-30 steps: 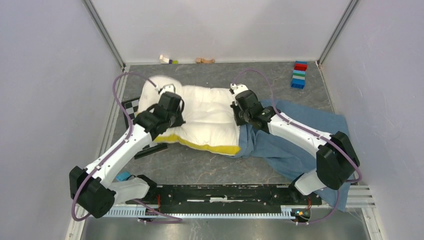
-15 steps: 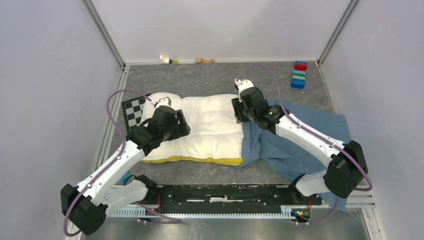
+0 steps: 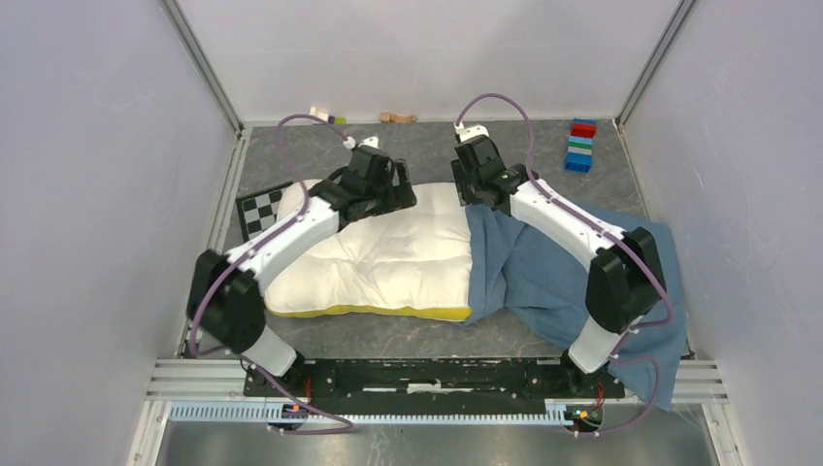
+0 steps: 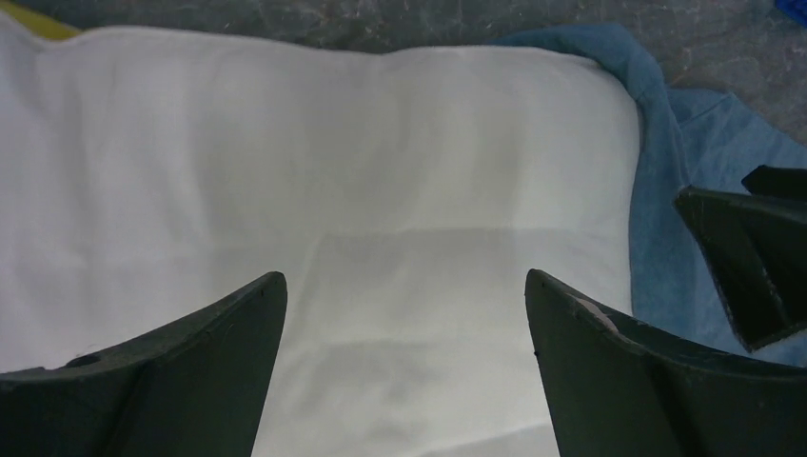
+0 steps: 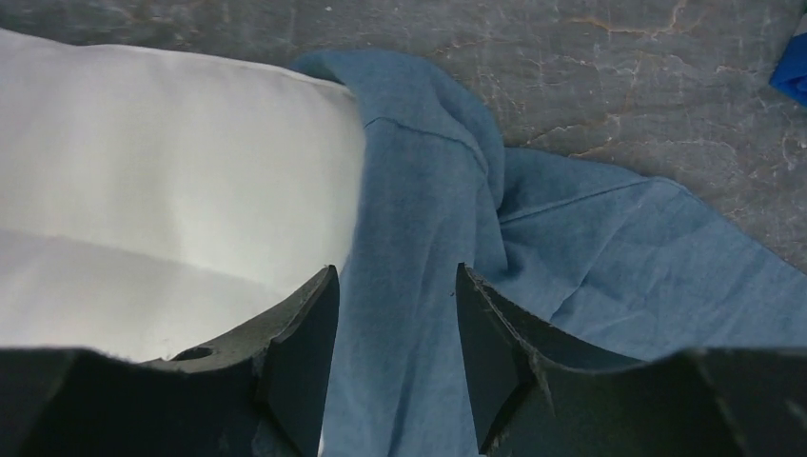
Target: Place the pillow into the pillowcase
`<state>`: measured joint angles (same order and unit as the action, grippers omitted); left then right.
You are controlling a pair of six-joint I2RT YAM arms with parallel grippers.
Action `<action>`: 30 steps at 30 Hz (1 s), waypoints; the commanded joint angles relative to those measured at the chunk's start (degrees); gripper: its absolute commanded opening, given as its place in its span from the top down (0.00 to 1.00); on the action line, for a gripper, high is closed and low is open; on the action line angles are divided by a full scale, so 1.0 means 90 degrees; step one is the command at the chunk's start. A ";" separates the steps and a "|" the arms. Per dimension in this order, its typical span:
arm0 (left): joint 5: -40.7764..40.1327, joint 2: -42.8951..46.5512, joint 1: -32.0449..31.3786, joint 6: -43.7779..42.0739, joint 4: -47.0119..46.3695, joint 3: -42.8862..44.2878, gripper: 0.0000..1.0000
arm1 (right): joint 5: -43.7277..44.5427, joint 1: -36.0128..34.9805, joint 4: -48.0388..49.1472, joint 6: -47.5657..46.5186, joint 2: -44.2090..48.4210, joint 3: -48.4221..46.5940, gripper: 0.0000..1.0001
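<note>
The cream-white pillow [image 3: 378, 262] lies flat mid-table, its yellow band along the near edge. Its right end lies against the dusty-blue pillowcase [image 3: 553, 272], which is spread out wrinkled to the right. My left gripper [image 3: 393, 194] hovers over the pillow's far edge, open wide, with only the white pillow [image 4: 333, 143] showing between its fingers [image 4: 219, 352]. My right gripper [image 3: 476, 189] hangs over the far right corner, where pillow [image 5: 171, 190] meets pillowcase [image 5: 571, 248]. It is open above the blue cloth and grips nothing.
A checkerboard card [image 3: 260, 209] lies partly under the pillow's left end. A stack of coloured blocks [image 3: 579, 146] stands at the back right. Two small toys [image 3: 327, 116] [image 3: 397, 117] lie along the back wall. Enclosure walls close in left, right and behind.
Both grippers have opened and let go of the pillow, which has dropped flat from its raised left end. Both arms have moved back to the pillow's far edge.
</note>
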<state>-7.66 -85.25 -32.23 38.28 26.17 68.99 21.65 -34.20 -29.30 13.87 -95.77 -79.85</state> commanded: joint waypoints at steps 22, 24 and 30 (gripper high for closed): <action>0.0214 -0.2730 0.0075 -0.0475 -0.1042 0.1261 0.82 | -0.0331 0.0274 -0.0792 -0.0151 -0.2060 -0.2276 0.50; 0.0247 -0.2701 0.0070 -0.0437 -0.1039 0.1260 0.89 | -0.0283 0.0274 -0.0807 -0.0135 -0.2117 -0.2256 0.53; 0.0288 -0.2343 0.0075 -0.0111 -0.1186 0.0992 0.98 | -0.0038 0.0267 -0.1292 0.0079 -0.2343 -0.2953 0.90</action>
<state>-6.74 -109.89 -31.57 33.98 18.59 80.25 18.79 -31.62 -38.20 12.88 -116.11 -100.36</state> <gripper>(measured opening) 0.044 0.197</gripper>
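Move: Below and ahead of the left hand, the pillow's far-edge fold spot lies about 7 cm forward, 4 cm right and 9 cm down; the pillow's middle is some 6 cm back, 7 cm left and 11 cm down. The right hand has the pillowcase rim about 5 cm ahead, 2 cm left and 5 cm down, with that fold spot roughly 2 cm ahead, 15 cm left. From the left hand the rim is about 10 cm ahead, 17 cm right. Sinking about 9 cm while reaching some 7 cm forward and a little right, the left hand comes down wide open onto the pillow just short of its far edge, then stops and shuts, pinching up the white cover. The right hand eases about 5 cm forward and nearly as far down, slightly left, to the pillowcase rim over the pillow's far right corner, its half-open fingers narrowing on the denim only at the last. ##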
